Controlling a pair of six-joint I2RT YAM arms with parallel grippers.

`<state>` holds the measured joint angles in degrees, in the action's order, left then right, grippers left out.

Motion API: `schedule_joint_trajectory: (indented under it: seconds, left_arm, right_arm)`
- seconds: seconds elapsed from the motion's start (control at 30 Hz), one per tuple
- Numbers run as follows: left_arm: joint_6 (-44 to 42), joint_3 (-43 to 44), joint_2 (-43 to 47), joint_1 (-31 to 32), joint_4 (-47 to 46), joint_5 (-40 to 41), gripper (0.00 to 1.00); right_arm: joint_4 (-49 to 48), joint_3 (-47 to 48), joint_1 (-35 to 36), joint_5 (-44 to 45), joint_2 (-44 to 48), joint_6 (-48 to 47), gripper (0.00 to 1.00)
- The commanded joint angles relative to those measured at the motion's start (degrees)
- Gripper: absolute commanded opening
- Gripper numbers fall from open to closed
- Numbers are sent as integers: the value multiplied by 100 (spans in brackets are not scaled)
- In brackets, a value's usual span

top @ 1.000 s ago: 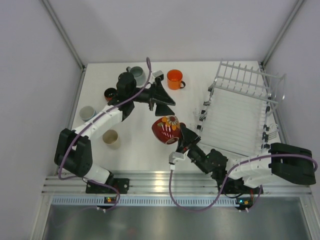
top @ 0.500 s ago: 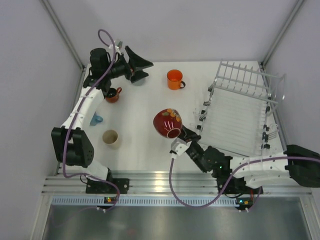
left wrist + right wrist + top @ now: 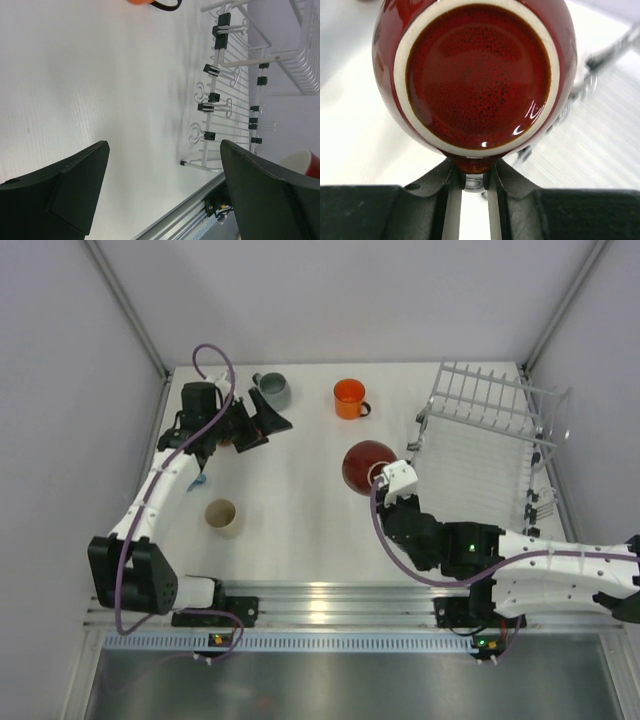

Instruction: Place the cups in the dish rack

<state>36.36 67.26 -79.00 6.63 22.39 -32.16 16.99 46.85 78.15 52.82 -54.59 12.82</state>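
My right gripper [image 3: 474,175] is shut on the handle of the dark red mug [image 3: 477,75], whose glazed base faces the wrist camera. From above, that mug [image 3: 366,466] hangs just left of the dish rack [image 3: 480,465], a white wire rack with upright tines at the back. My left gripper [image 3: 257,426] stands open and empty at the back left, just in front of the grey mug [image 3: 274,391]. The bright orange mug [image 3: 349,397] stands at the back centre. The cream mug [image 3: 221,516] sits near the left front. A sliver of the light blue mug [image 3: 202,480] shows under the left arm.
In the left wrist view, the rack's near edge [image 3: 222,100] with black clips lies ahead beyond bare white table, between the wide black fingers [image 3: 75,190]. Enclosure walls bound the table at the left, back and right. A metal rail [image 3: 320,600] runs along the near edge.
My left gripper opened wide and swung from the table's middle to the back-left corner, then came forward beside the grey mug. My right arm carried the dark red mug toward the rack, turning it.
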Motion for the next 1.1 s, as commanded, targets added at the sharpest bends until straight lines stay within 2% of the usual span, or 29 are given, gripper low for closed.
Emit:
schedule_joint_trajectory:
  seconds: [0.0,0.07,0.1,0.13,0.2,0.27,0.4,0.57,0.73,1.07]
  left_arm:
    - [-516,-161,736,66,-24,324,98]
    - [-507,-266,974,66,-33,351,98]
    - [-490,-293,1044,66,-24,342,98]
    - [-472,-345,1114,66,-24,307,98]
    - [-437,-381,1159,75,-24,263,98]
    - [-402,-398,1185,75,-24,167,98]
    - [-384,-460,1299,84,-24,79,98]
    - [-445,-521,1484,84,-24,105,98]
    - [-384,-548,1589,84,-24,61,98]
    - [-340,-478,1844,84,2,-88,98]
  right_arm:
    - [2516,746,-221,396,176,2799,0]
    - [3585,1035,-396,483,185,3382,0]
    - [3931,1124,-458,493,168,3898,0]
    - [4135,1212,-598,406,159,4034,0]
    - [4451,1221,-852,195,89,4158,0]
    - [4497,1125,-1397,-138,45,4115,0]
    - [4514,967,-2127,-254,115,4053,0]
    - [3795,571,-3269,-902,343,3623,0]
    - [3293,299,-4358,-1441,151,3394,0]
    - [2379,-123,-5511,-1625,10,3297,0]
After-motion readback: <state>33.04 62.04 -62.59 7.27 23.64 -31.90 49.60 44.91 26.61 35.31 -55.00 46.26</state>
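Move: The right hand already holds the red cup by its handle; the near half of the dish rack's lower tier lies some 25 cm to its right, about 7 cm ahead and 20 cm down. The rack's near-left corner is only about 5 cm right and level with the hand, the raised upper tier roughly 25 ahead and 27 right, the orange mug some 38 ahead and 4 left. From the left hand, that lower tier is about 47 cm right and 10 back. Keeping its pinch on the red cup's handle, the right hand sweeps about 21 cm right across the rack's left side and over the lower tier, sinking some 11 cm with a little forward drift near the end. On the way the wrist turns clockwise by roughly 55 degrees and tips the fingers downward. The empty left hand, fingers still open, backs off and rises about 5 cm. ##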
